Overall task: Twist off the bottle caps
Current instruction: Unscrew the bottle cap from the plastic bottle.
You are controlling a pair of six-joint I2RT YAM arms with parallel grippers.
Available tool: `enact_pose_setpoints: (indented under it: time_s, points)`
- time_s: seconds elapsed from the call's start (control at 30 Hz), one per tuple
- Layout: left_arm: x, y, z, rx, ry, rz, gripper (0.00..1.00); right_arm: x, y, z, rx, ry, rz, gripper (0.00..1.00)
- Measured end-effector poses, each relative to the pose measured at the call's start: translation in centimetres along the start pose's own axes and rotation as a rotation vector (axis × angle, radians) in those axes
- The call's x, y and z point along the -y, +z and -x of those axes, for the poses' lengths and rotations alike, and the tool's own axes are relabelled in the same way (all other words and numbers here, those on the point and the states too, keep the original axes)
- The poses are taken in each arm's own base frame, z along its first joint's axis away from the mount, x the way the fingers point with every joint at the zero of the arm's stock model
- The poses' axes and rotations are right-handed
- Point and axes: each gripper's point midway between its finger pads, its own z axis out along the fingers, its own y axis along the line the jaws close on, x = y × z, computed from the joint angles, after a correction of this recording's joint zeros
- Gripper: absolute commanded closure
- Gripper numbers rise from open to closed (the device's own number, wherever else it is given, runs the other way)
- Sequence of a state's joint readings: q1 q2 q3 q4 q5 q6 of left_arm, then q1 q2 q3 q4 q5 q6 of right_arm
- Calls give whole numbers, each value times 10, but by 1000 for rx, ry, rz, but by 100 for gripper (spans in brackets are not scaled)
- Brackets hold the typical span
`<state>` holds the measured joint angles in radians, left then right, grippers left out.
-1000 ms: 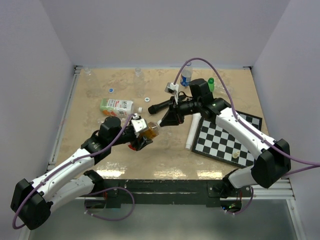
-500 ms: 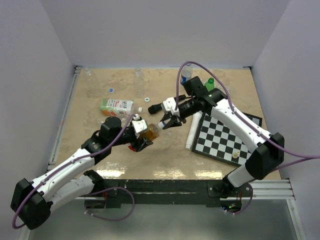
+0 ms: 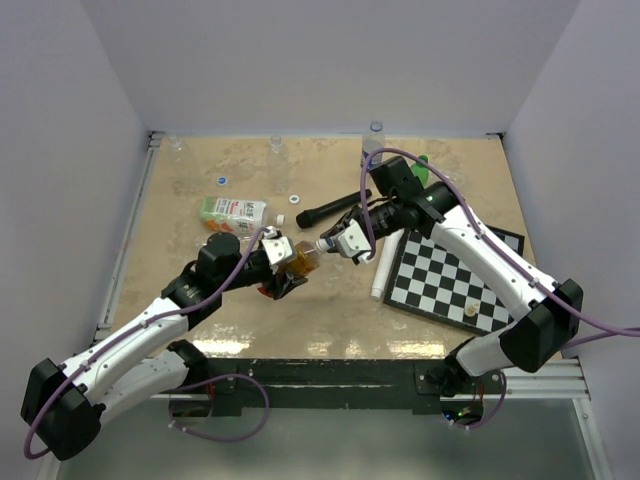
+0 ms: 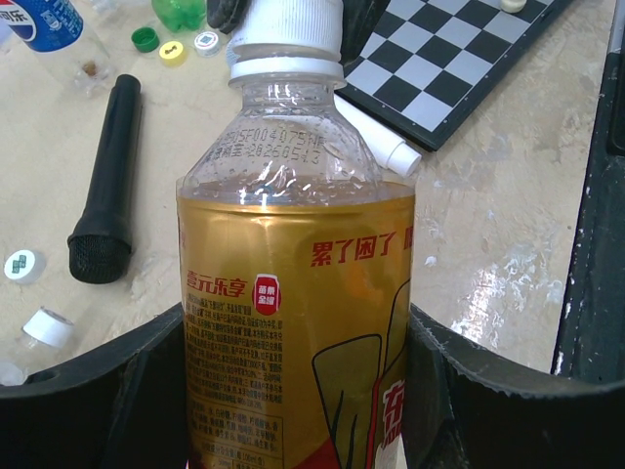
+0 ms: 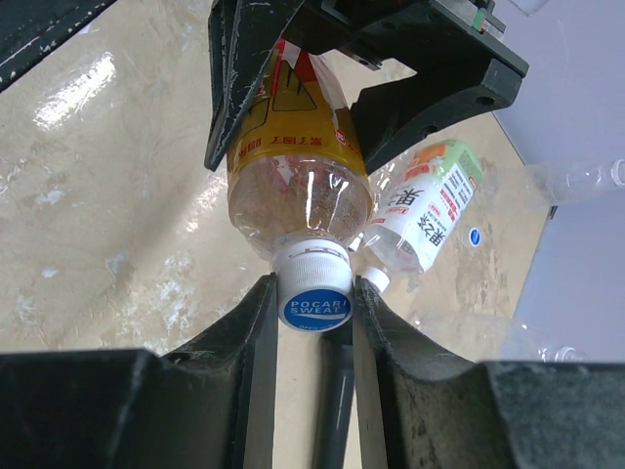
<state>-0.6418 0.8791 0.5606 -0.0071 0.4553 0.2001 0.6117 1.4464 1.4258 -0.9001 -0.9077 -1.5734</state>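
My left gripper (image 3: 278, 266) is shut on the body of a bottle (image 3: 300, 260) of amber liquid with a yellow and red label (image 4: 293, 293), held off the table with its neck pointing right. Its white cap (image 5: 312, 288) has a blue printed top. My right gripper (image 5: 314, 285) is shut on that cap, one finger pressed to each side, and meets it from the right (image 3: 335, 243). In the left wrist view the cap (image 4: 286, 24) shows at the top with dark fingers behind it.
A green-and-white labelled bottle (image 3: 232, 211) lies left of the held one. A black microphone (image 3: 330, 209), a white tube (image 3: 384, 262) and a chessboard (image 3: 455, 280) lie under and right of my right arm. Loose caps (image 3: 221, 181) and more bottles (image 3: 421, 165) are farther back.
My right wrist has rolled over the last second while its fingers stayed by the cap. The left arm and the amber bottle have not moved.
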Motion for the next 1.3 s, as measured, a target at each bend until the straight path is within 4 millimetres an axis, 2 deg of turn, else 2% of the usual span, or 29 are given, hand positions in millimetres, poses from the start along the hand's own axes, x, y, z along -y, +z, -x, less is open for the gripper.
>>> enact_pose_setpoints:
  time_s: [0.17,0.3,0.43,0.53,0.67,0.83,0.93,1.03,1.13,1.3]
  points:
    - [0,0,-1,-5,-3,1,100,-2,1,-1,4,20,-1,47]
    - [1,-1,-7,-27,-15,0,100,2,-2,-3,-8,83,-29,32]
    - [2,-1,-8,-33,-18,-1,100,8,-8,1,-7,156,-74,24]
    - [2,-1,-8,-34,-19,-2,100,7,-13,3,-7,200,-91,2]
    - [2,-1,-8,-34,-19,-2,100,4,-19,2,-8,273,-107,2]
    - [2,-1,-9,-34,-19,-1,100,-4,-36,-11,1,402,-143,2]
    - [2,-1,-10,-37,-20,-2,100,-10,-46,-17,-8,564,-204,2]
    - [2,-1,-11,-41,-22,-3,100,-5,-54,-13,2,713,-276,2]
    - [2,-1,-11,-41,-22,-3,100,-3,-50,-5,57,821,-271,4]
    - [2,-1,-11,-42,-23,-3,100,-5,-37,-13,96,1034,-223,2]
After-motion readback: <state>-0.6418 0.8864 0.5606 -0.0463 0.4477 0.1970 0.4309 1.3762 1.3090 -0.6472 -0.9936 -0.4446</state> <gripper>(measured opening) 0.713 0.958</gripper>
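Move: The bottle cap is already between the right fingers, on the neck of the gold-labelled bottle that the left hand grips. From the right hand, the microphone lies about 13 cm ahead, 3 cm to the right and some 22 below; the white tube is roughly level with it fore-and-aft, 17 cm to the right and equally low. From the left hand, the cap sits about 5 cm ahead, 8 right and 7 above. Right fingers open off the cap, backing some 5 cm right, then slightly left; wrist turns about 60 degrees. ##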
